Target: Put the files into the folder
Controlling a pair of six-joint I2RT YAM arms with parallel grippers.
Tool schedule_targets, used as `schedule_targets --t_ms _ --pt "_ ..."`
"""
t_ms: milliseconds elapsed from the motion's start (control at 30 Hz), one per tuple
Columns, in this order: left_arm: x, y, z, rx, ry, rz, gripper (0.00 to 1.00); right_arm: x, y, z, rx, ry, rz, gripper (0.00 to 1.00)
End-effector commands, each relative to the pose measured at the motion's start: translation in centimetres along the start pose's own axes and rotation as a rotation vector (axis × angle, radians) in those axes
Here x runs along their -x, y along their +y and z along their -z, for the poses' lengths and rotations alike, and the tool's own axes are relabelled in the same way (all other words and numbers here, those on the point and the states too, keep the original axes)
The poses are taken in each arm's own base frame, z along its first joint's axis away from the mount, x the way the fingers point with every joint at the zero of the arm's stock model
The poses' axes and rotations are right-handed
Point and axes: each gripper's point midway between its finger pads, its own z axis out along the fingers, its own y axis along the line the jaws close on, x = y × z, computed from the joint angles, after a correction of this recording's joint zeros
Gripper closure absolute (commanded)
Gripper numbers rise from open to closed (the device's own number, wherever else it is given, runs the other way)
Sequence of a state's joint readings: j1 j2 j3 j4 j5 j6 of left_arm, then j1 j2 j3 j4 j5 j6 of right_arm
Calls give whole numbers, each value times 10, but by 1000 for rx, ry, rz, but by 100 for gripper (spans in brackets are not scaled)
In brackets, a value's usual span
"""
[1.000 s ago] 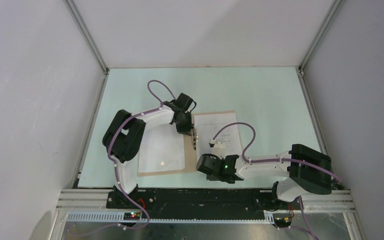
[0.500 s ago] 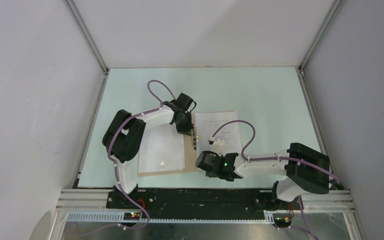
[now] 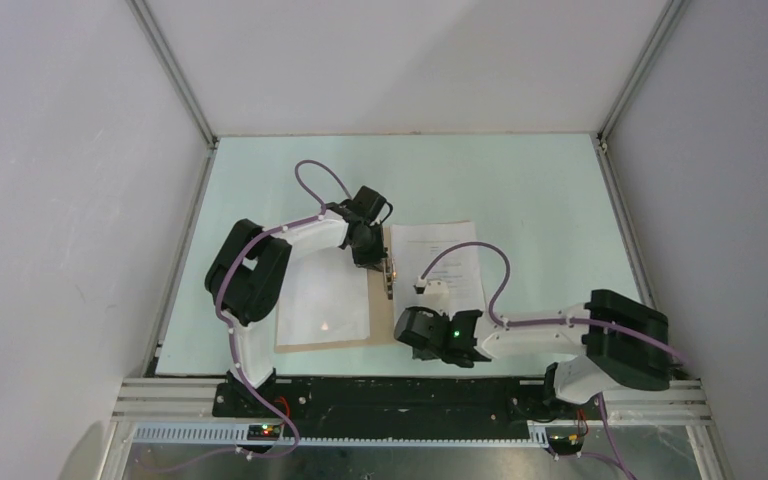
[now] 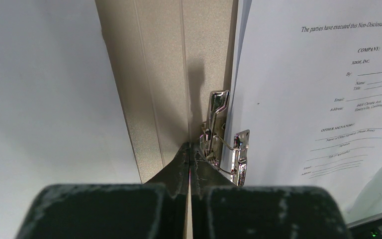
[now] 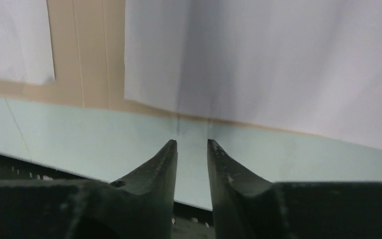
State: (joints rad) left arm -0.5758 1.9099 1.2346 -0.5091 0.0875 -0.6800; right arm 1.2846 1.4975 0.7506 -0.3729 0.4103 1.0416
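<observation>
The tan folder [image 3: 378, 312] lies open on the table. The files [image 3: 448, 262], white printed sheets, rest on its right half and also show in the left wrist view [image 4: 318, 89] and the right wrist view [image 5: 278, 59]. My left gripper [image 3: 387, 266] is shut, its tips [image 4: 190, 147] pressed on the folder spine [image 4: 164, 74] just left of the metal clip [image 4: 225, 137]. My right gripper [image 3: 412, 330] hovers over bare table at the files' near edge. It is open [image 5: 191, 143] with nothing between its fingers.
A white, glossy sheet [image 3: 325, 295] covers the folder's left half. The black rail [image 3: 410, 392] with both arm bases runs along the table's near edge, close behind the right gripper. Grey walls close in the left, right and far sides.
The right gripper's jaws have parted, and its arm has shifted slightly toward the near edge. The left arm has stayed still at the clip.
</observation>
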Motion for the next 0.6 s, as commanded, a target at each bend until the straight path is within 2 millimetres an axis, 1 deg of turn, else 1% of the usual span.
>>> schedule_targets --t_ms 0,33,67,100,133,167,200,233,267,300,333,367,400,433,467,500,533,567 --pt "-8 8 -15 36 32 -33 100 12 -4 29 46 -28 31 62" --pt "-8 8 -16 36 34 -34 100 23 -4 36 66 -44 4 59" --pt "-6 6 -16 32 32 -36 100 29 -6 39 72 -53 2 58" --pt "-6 5 -16 31 33 -38 100 44 -11 42 74 -75 -35 57" --pt "-4 3 -16 26 29 -39 100 51 -15 44 72 -87 -34 56" --pt "-3 3 -16 25 29 -39 100 69 -26 44 58 -113 -80 54" --pt "-2 1 -16 21 28 -40 100 80 -34 47 53 -133 -86 53" --pt "-1 1 -15 20 26 -40 100 97 -51 43 21 -149 -142 51" --pt "-1 0 -15 17 26 -42 100 108 -58 44 16 -171 -149 50" --pt "1 -1 -15 15 23 -42 100 126 -79 41 -25 -199 -188 47" --pt "0 -2 -16 14 27 -44 100 137 -87 38 -38 -222 -211 46" --pt "1 -3 -16 13 27 -44 100 151 -110 34 -78 -239 -253 43" --pt "1 -3 -16 12 29 -44 100 161 -117 29 -84 -255 -275 41" --pt "1 -3 -17 11 30 -45 100 172 -136 25 -109 -264 -310 34" --pt "1 -3 -17 11 32 -46 100 182 -141 18 -108 -279 -323 31" --pt "1 -4 -17 10 32 -49 100 189 -156 14 -123 -284 -348 26" --pt "0 -4 -17 11 34 -49 100 200 -169 6 -135 -305 -379 24" --pt "1 -4 -18 10 34 -51 100 203 -171 2 -122 -301 -380 21"
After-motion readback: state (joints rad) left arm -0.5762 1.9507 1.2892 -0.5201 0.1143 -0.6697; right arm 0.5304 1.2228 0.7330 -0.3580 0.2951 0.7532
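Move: The folder's right edge, at its middle, lies about 17 cm ahead of my right hand and 14 cm to its right, roughly 1 cm lower. Nearer that path, the right-hand files are centred some 17 cm ahead and 5 cm right, and the metal clip sits 17 cm ahead, 7 cm left. From my left hand, that edge is about 23 cm right and 3 cm back; the clip is 2 cm right and 2 cm back. I bring my right hand up off the near edge of the files with a tiny draw back, then sweep it forward and to the right, about 16 cm out and 15 cm across, towards the folder's right edge, ending some 7 cm higher. On the way it turns nearly 30 degrees clockwise and its fingers spread wide. My shut left fingertips stay on the folder's spine beside the clip and drag it about 1 cm right and forward. ##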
